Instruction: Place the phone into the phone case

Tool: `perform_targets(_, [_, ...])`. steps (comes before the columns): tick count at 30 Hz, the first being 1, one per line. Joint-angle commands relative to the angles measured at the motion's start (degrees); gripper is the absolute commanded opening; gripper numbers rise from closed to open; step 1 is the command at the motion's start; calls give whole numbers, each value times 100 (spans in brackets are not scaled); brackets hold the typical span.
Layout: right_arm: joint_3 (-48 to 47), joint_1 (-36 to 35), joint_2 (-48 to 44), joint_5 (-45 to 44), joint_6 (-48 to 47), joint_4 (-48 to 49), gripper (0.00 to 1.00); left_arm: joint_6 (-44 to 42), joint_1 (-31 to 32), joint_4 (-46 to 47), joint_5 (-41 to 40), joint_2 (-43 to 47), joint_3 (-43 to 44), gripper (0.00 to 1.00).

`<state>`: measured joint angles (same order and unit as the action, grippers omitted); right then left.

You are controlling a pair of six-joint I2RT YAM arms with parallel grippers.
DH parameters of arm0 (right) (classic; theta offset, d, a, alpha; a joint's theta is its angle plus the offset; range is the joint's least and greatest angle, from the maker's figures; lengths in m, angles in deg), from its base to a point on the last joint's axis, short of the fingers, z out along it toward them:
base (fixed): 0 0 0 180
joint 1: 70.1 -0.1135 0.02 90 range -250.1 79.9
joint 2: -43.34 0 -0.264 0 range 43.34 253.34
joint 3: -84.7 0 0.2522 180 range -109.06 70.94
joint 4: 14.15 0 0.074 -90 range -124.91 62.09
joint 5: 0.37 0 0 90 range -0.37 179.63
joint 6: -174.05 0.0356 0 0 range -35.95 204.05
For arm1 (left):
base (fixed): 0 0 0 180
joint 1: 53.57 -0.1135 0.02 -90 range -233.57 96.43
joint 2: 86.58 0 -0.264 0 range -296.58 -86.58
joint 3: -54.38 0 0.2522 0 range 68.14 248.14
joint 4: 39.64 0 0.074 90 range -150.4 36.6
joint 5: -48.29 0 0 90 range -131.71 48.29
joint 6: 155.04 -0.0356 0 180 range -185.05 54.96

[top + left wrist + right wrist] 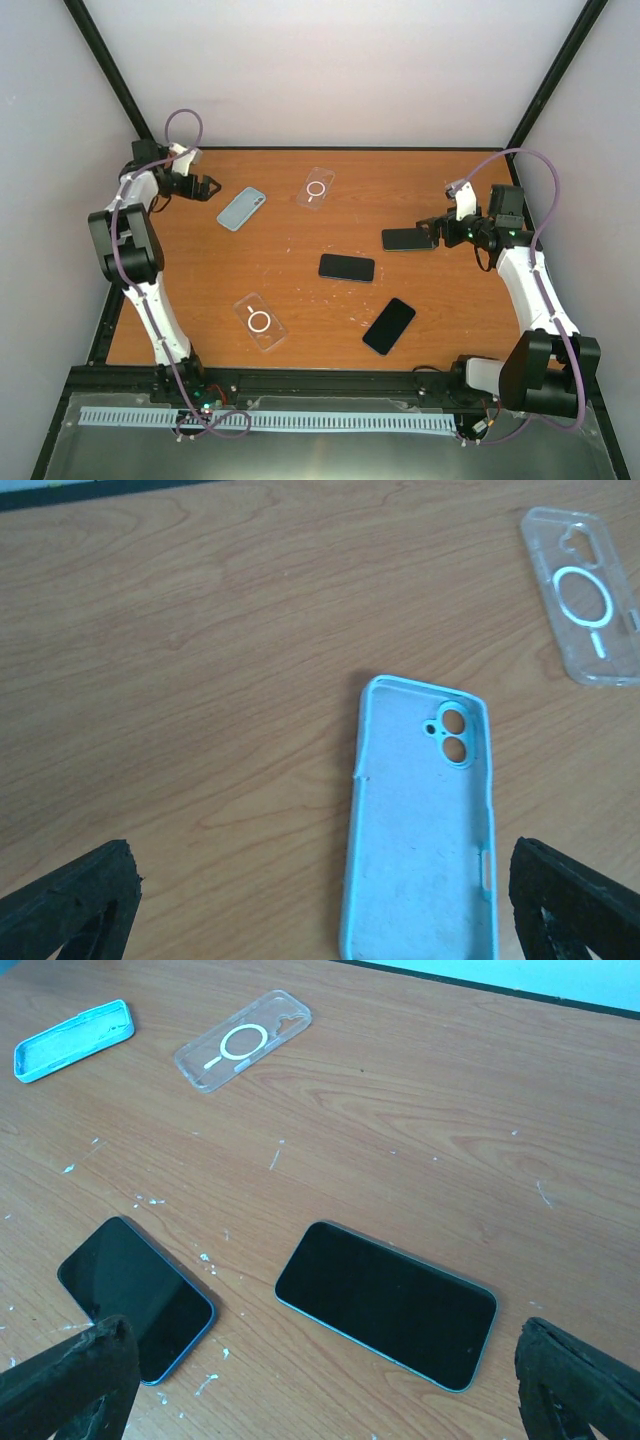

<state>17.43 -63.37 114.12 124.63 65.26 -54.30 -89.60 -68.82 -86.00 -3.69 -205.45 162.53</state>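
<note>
A light blue phone case (425, 830) lies hollow side up on the wooden table, just ahead of my open left gripper (325, 910), nearer its right finger; seen from above, the case (241, 208) is right of that gripper (212, 189). A dark phone (385, 1303) lies screen up ahead of my open right gripper (325, 1390), untouched. From above, that phone (407, 239) sits just left of the right gripper (430, 234). A second phone (135, 1297) (347, 267) lies further left. A third phone (389, 325) rests near the front. Both grippers hold nothing.
A clear case with a white ring (317, 187) (585, 595) (243, 1040) lies at the back middle. Another clear case (260, 321) lies front left. White specks dot the wooden table (300, 240). Black frame posts stand at the back corners.
</note>
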Motion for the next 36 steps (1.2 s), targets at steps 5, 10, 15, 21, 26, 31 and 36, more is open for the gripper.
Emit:
perform_targets(5, [70,-4,-82,-108,147,29,100,-387,83,-1099,-11,-1026,1333,95])
perform_targets(10, [87,-2,-28,-188,153,73,100,-466,170,-1338,-119,-1524,1676,90])
perform_targets(15, [80,-6,59,-185,150,77,100,-501,384,-1270,-366,-1726,1727,84])
perform_targets(21, [162,-6,55,-99,218,152,100,-498,661,-1279,-681,-1973,2053,79])
perform_targets(26, [157,-8,-47,-124,213,126,100,-383,845,-1236,-978,-2213,2360,78])
perform_targets(31, [171,-10,-154,-174,200,125,100,-342,998,-1202,-1154,-2242,2320,69])
perform_targets(36, [255,-4,-250,-169,231,196,100,-234,1060,-1172,-1272,-2095,2109,50])
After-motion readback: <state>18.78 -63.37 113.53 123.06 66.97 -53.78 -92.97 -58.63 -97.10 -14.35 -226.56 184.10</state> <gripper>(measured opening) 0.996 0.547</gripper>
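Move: The blue phone case lies about 7 cm to the left hand's right, only 1 cm or so farther out and some 11 cm below its open fingers. A clear case with a white ring lies roughly 21 cm to the right of the blue one and 6 cm farther out; the middle black phone is about 29 cm right of the blue case and 16 cm nearer the base. From the right hand the blue case is around 50 cm left, 18 cm ahead and 19 cm below. The left hand ends with its fingers straddling the blue case's outer-left long wall, one fingertip over the inside of the case, without having pinched the wall yet. It first drops about 8 cm with a little forward drift, then slides some 5 cm right and slightly forward at that low height, tipping roughly 10 degrees steeper while the wide-open fingers narrow to about half. ##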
